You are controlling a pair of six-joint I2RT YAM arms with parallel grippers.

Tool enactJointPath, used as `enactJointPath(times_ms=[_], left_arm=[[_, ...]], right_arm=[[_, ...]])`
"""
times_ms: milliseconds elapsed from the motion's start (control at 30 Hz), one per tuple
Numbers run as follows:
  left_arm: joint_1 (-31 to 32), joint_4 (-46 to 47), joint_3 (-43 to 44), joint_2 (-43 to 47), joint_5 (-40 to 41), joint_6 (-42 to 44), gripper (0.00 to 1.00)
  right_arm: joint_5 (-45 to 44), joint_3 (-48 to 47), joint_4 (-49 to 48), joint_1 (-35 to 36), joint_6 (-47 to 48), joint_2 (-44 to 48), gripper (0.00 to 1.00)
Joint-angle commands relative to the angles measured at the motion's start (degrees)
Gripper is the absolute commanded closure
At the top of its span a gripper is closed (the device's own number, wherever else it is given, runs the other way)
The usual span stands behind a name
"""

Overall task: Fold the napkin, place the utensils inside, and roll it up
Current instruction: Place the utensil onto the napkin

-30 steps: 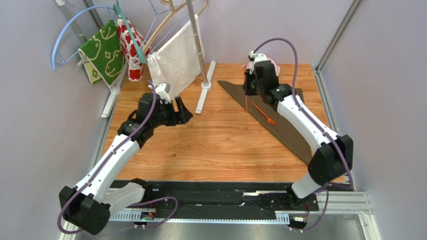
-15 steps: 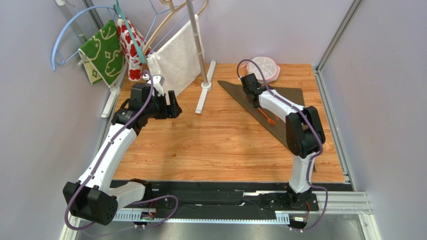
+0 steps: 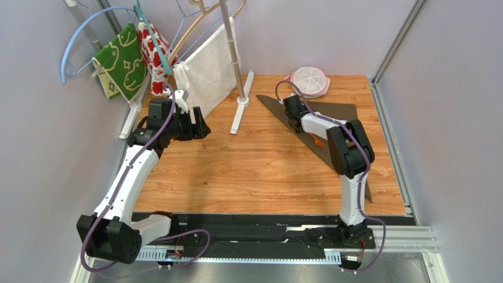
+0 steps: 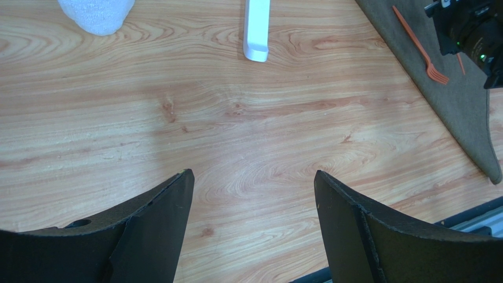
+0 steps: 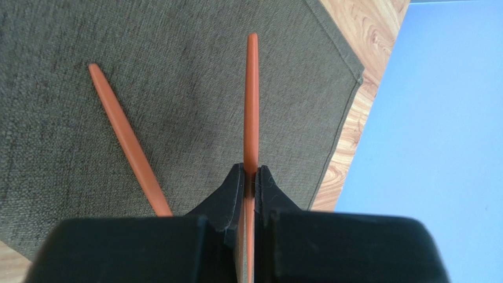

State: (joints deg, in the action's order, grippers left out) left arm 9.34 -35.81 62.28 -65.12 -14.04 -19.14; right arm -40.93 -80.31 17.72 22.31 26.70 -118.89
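Observation:
The dark brown napkin lies folded into a triangle on the right of the table. My right gripper hangs low over its far part, shut on the thin handle of one orange utensil, which points away over the cloth. A second orange utensil, a fork, lies flat on the napkin just beside it. In the top view the right gripper is near the napkin's far left corner. My left gripper stands wide open and empty over bare wood at the far left.
A pink-and-white lidded dish sits behind the napkin at the back. A white rack foot and its pole stand at back centre. On the rack hang a white towel and a green patterned cloth.
The right gripper came down from near the dish to just over the napkin, still holding the utensil, its elbow folding up. The left gripper drew back leftwards.

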Motion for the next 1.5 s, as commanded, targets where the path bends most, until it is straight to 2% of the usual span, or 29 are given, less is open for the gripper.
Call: enactJointPath(times_ms=[0, 233, 433, 533, 600, 733, 833, 900, 1033, 1067, 1167, 1300, 1367, 1467], left_arm=[[-1.3, 1.0, -0.3, 0.0, -2.4, 0.2, 0.16], [-2.6, 1.5, -0.5, -0.7, -4.9, -0.6, 0.17], [-3.3, 1.8, -0.8, -0.9, -6.0, -0.9, 0.16], [-3.5, 1.8, -0.8, -1.0, -6.7, -0.8, 0.16], [-3.5, 1.8, -0.8, -0.9, -6.7, -0.9, 0.16], [-3.6, 1.7, -1.0, -0.6, -7.3, -0.9, 0.16], [-3.6, 1.7, -1.0, -0.3, -7.8, -0.7, 0.16], [-3.6, 1.5, -1.1, 0.3, -7.8, -0.3, 0.16], [-3.7, 1.7, -1.6, 1.4, -7.1, 0.3, 0.16], [-3.8, 1.7, -1.6, 1.6, -7.0, 0.3, 0.16], [-4.5, 1.8, -1.5, 1.3, -8.4, 0.1, 0.16], [-5.4, 2.2, -1.6, 0.7, -10.7, 0.0, 0.17], [-5.4, 2.2, -2.0, 0.9, -10.9, 0.2, 0.18], [-5.4, 2.7, -2.8, 1.6, -11.0, 0.5, 0.18]], right_arm=[[0.1, 2.2, -6.1, -0.3, 0.9, 0.0, 1.00], [0.2, 2.3, -6.4, -0.3, 0.5, -1.3, 0.99], [0.7, 2.1, -5.4, -0.3, -0.3, -1.5, 0.93], [0.6, 1.9, -5.1, -0.3, -1.2, -1.3, 0.77], [1.5, 1.9, -4.4, -0.3, -1.8, -0.7, 0.72], [3.8, 1.8, -3.0, -0.3, -5.0, 2.1, 0.53], [6.5, 2.2, -0.8, -0.4, -7.7, 7.1, 0.48], [9.1, 3.8, 1.4, -0.8, -12.4, 11.5, 0.47], [17.5, 8.1, 5.0, -5.4, -23.1, 28.1, 0.46], [21.9, 8.8, 6.8, -6.4, -25.2, 30.4, 0.46], [24.7, 10.7, 10.0, -7.1, -30.2, 34.7, 0.46], [34.9, 11.7, 9.4, -7.2, -34.7, 32.5, 0.46], [36.4, 10.4, 9.6, -7.0, -38.5, 30.5, 0.48], [34.2, 10.9, 10.3, -7.2, -45.1, 28.5, 0.49]])
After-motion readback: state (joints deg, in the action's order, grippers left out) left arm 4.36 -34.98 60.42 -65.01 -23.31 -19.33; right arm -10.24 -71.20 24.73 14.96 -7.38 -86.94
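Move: My right hand holds the knife just over the folded napkin; the spot for the knife is straight below, about 2 cm down. On the napkin the fork lies next to that spot, some 4 cm to my right hand's left and 2 cm nearer me. The round pink-and-white case stands roughly 20 cm ahead of my right hand and 4 cm left. From my left hand the spot is about 46 cm right, 8 cm ahead and 20 cm down. With my right hand I ease the knife down about 2 cm to the napkin beside the fork, open my fingers about halfway and let go. Then I lift quickly, some 18 cm up and 5 cm back, rolling my hand about 50 degrees left side up, and finish by sinking about 4 cm while drifting left, clear of the utensils. ##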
